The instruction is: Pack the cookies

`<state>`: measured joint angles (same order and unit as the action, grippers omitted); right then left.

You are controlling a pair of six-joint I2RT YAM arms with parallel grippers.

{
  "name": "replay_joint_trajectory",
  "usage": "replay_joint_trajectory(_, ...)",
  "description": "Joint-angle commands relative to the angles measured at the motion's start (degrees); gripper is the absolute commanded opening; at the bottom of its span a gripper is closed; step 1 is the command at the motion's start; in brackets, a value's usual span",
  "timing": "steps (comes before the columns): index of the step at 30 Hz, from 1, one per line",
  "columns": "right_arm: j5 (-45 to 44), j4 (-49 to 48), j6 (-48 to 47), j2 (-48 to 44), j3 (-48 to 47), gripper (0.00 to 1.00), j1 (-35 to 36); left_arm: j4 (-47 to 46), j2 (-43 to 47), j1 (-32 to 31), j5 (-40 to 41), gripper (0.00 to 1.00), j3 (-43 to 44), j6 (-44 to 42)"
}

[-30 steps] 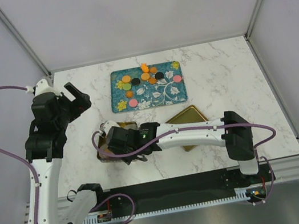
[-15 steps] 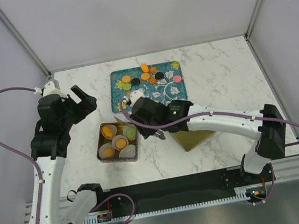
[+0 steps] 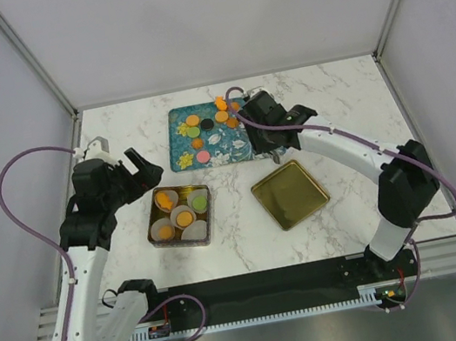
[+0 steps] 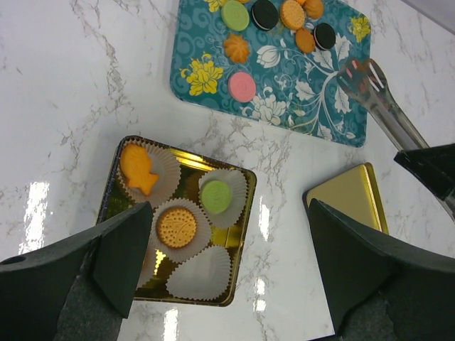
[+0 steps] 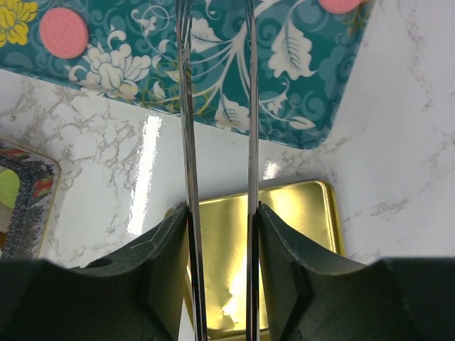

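Several cookies point(image 3: 217, 119) lie on the teal floral tray point(image 3: 241, 146), among them a pink one point(image 4: 242, 86). The gold tin point(image 3: 153, 237) holds paper cups with an orange fish-shaped cookie point(image 4: 137, 168), an orange round cookie point(image 4: 176, 226) and a green cookie point(image 4: 215, 195). One cup point(image 4: 200, 273) is empty. My right gripper point(image 5: 217, 213) is shut on metal tongs point(image 5: 186, 106). Their empty tips point(image 4: 362, 71) reach over the tray's right part. My left gripper point(image 4: 231, 249) is open and empty, hovering above the tin.
The gold lid point(image 3: 290, 194) lies upturned right of the tin, below the tray; it shows under my right fingers point(image 5: 298, 213). Marble tabletop is bounded by enclosure walls at left, right and back.
My right arm has swung with the tongs from over the tin up and right to the tray's right side. The tin with its green cookie is uncovered. My left arm shifted slightly down and right.
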<state>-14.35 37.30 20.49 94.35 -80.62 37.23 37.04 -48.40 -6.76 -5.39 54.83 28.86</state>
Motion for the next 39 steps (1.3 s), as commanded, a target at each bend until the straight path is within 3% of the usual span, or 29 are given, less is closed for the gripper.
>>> replay_joint_trajectory(1,4.7,-2.7,-1.4,4.9,-6.4,0.48,0.6,-3.0,1.5,0.3,-2.3,0.98,-1.2,-1.3)
replay_joint_trajectory(13,5.2,-0.6,-1.6,16.2,-17.9,0.49,8.1,-3.7,3.8,0.3,-0.9,0.99,-3.9,-2.3)
replay_joint_trajectory(27,-0.9,2.2,-2.0,20.9,-21.4,0.52,11.7,-4.1,3.7,0.3,-0.7,0.99,-4.3,-2.2)
replay_joint_trajectory(39,0.0,2.3,-2.6,21.6,-21.2,0.52,12.5,-4.1,3.5,0.3,-0.7,0.99,-4.7,-2.1)
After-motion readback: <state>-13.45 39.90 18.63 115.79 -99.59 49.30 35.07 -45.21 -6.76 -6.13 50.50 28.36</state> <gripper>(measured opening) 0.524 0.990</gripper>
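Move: The right hand holds the tongs. From it, the pink cookie at the mat's near left edge lies about 17 cm left, 8 cm ahead and some 14 cm below; the orange star cookie sits 3 cm beyond the pink one and 1 cm farther left. The gold tray is about 7 cm back and 2 cm right of the hand, the cookie box some 8 cm back and 26 cm left. From the left hand the pink cookie is roughly 13 cm ahead and 16 cm right. Keeping its grip on the tongs with their two arms held apart, the right hand sweeps about 12 cm to the left along the mat's near edge, sinking a little as it goes and turning some 15 degrees counter-clockwise, so that the tong tips come round to the pink cookie. The sideways travel then stops and the hand eases a little lower with the tips over the cookie, about 5 cm down in all; whether the tongs touch the cookie yet can't be seen. ##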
